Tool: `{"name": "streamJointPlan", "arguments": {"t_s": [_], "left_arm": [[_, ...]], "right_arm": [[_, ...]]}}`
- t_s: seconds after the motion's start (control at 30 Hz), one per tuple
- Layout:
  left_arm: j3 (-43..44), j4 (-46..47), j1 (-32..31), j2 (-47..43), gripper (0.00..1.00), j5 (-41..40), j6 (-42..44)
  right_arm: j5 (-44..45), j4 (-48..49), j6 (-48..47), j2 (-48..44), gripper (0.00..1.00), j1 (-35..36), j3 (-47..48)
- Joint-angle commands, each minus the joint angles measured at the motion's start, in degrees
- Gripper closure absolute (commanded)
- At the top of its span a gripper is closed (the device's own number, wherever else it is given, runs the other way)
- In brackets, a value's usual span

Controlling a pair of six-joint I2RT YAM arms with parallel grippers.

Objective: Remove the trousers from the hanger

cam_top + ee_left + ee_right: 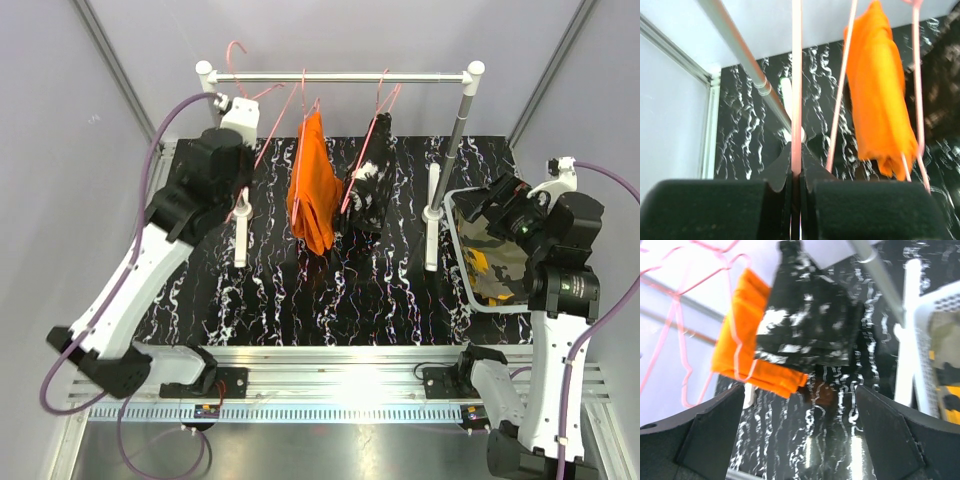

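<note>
Plain orange trousers point(312, 188) hang on a pink hanger from the rail point(340, 76). To their right, black trousers with white markings point(370, 190) hang on another pink hanger. Camouflage trousers point(492, 262) lie in the white basket point(452, 235) on the right. My left gripper point(241, 198) is shut on the wire of an empty pink hanger point(796, 75), left of the orange trousers point(880, 100). My right gripper point(480, 212) hovers open over the basket's far-left corner, holding nothing. In the right wrist view, the orange trousers point(745, 335) and black trousers point(810, 315) are ahead of the open jaws.
The rack's two white feet point(240, 235) point(432, 225) stand on the black marbled mat point(330, 290). A grey strut point(456, 130) slants down from the rail's right end. The basket's wall point(920, 340) is close on my right gripper's right side.
</note>
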Motion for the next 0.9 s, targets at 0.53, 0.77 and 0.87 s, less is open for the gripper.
{"name": "streamJointPlan", "arguments": {"t_s": [0.53,0.77,0.87], "left_arm": [[8.0,-2.4,8.3,11.6,0.7,10.6,-4.2],[6.7,-3.5,8.3,6.7,0.19,13.3,-6.2],[6.8,-4.1,8.3,3.2,0.09,14.5,-8.3]], "right_arm": [[-10.5,4.2,1.4,-4.1,0.01,0.2,0.7],[-8.3,3.5,1.0,-4.5,0.0,0.2,0.2],[-3.0,2.1,1.3,-4.6,0.0,0.2,0.4]]}}
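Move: The left gripper holds the empty pink hanger; the stretch of rail its hook goes to lies about 14 cm ahead, 2 cm to the right and 13 cm above. The stand's left post stands level with that stretch of rail, some 5 cm left of the hand; the orange trousers hang about 12 cm ahead and 14 cm to the right, slightly below. From the idle right hand, that rail spot is about 20 cm ahead, 45 cm left and 16 cm higher. Bring the left gripper, still pinching the hanger, about 6 cm forward and then some 6 cm down, tipping the fingers about 10 degrees downward, to lower the hook over the rail. Open the fingers nearly fully to let go of the hanger, drawing back about 3 cm and rising as much. Meanwhile shift the open, empty right gripper a few centimetres left, back and up. ##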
